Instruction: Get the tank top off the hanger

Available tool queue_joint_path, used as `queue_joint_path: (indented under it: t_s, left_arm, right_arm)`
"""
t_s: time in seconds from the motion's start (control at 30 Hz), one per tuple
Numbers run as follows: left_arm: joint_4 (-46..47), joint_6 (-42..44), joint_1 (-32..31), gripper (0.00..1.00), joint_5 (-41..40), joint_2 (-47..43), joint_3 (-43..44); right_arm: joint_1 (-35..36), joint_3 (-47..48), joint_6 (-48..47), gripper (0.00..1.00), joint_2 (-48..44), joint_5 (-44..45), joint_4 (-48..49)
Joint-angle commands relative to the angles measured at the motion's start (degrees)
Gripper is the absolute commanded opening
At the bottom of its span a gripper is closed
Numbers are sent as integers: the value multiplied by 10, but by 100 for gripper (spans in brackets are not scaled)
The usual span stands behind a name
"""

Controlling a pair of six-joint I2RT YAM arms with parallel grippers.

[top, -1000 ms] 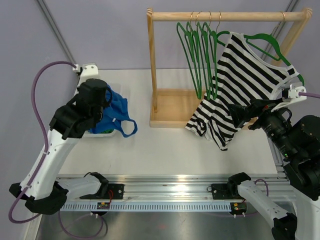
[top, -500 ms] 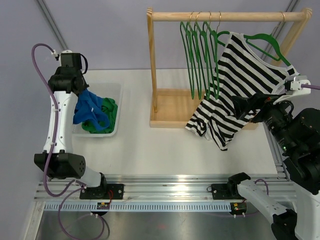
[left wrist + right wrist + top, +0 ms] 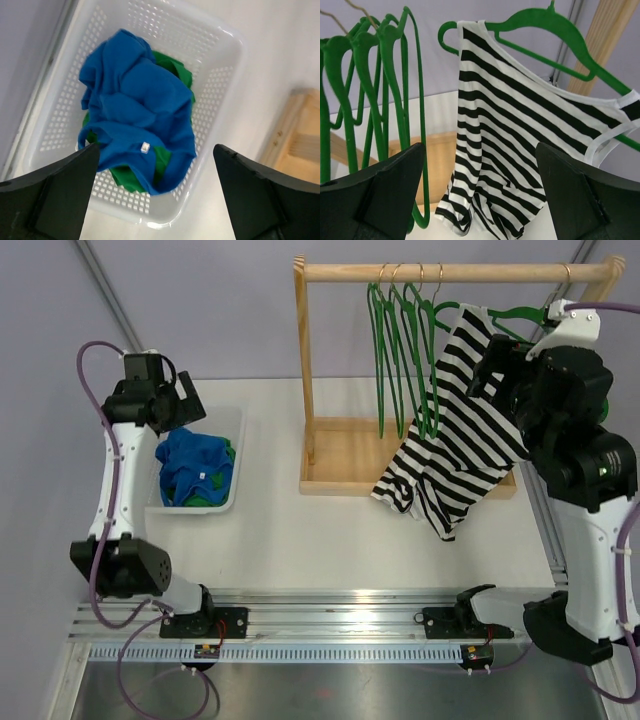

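Observation:
The black-and-white striped tank top (image 3: 455, 450) hangs on a green hanger (image 3: 520, 315) at the right end of the wooden rack's rail. Both straps are on the hanger's arms, and the hem drapes onto the rack's base. My right gripper (image 3: 492, 375) is raised beside the top's upper part, open, with nothing between its fingers. In the right wrist view the tank top (image 3: 520, 135) and the hanger (image 3: 545, 22) lie ahead of the right gripper (image 3: 479, 150). My left gripper (image 3: 178, 405) hovers open over the basket, also seen as left gripper (image 3: 156, 147), apart from the cloth.
A white perforated basket (image 3: 235, 440) at the left holds a blue garment (image 3: 135, 95) lying over a green one (image 3: 175, 70). Several empty green hangers (image 3: 400, 350) hang close to the left of the tank top. The wooden rack (image 3: 305, 370) stands on a flat base (image 3: 345, 455).
My left gripper has opened and the blue garment has dropped into the basket. My right arm has moved from beside the top's lower part to near the hanger.

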Motion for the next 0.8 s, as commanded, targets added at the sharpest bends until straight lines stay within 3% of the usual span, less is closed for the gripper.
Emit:
queue_joint_path:
  t_s: [0.0,0.2,0.37,0.57,0.7,0.77]
  left_arm:
    - [53,-1,-30,99,67,-178,-75]
    - [116,-4,-104,99,73,-367,-319]
    - [116,3,-133,99,68,-483,-449]
    - [127,-8,-185,99,43,-549,-482]
    - [137,-10,-198,99,68,-533,-491]
    - [129,-15,-216,99,41,-522,-493]
  right_arm:
    - [-6,96,-23,100,38,62,-18]
    - [-41,195,-41,99,146,72,-64]
    - [-80,209,-52,99,166,50,-51]
    - [-127,158,-105,99,146,7,-2]
    - [-163,126,-158,99,149,-18,25]
    - [-176,84,-199,98,127,-45,57]
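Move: The green hanger's neck, above the striped tank top, sits roughly 18 cm ahead of the right hand, 10 cm to its right and 10 cm higher. The striped tank top's middle is about 14 cm ahead, 5 cm right and 7 cm below; the empty hangers are some 16 cm ahead and 14 cm left, about level in height. From the left hand, the striped tank top is about 57 cm right, level ahead, 12 cm higher; the blue tank top lies 6 cm ahead, 4 cm left, 13 cm below. The striped tank top's hanger is approached by the empty, wide-open right hand, which goes right about 8 cm and forward some 7 cm, forward mostly first, turning clockwise and rolling its left side down to face the neck. The left hand, already open, leaves the blue tank top, drawing back about 18 cm and right 10 cm, rising slightly before sinking, and turning clockwise to hover over bare table in front of the basket. ##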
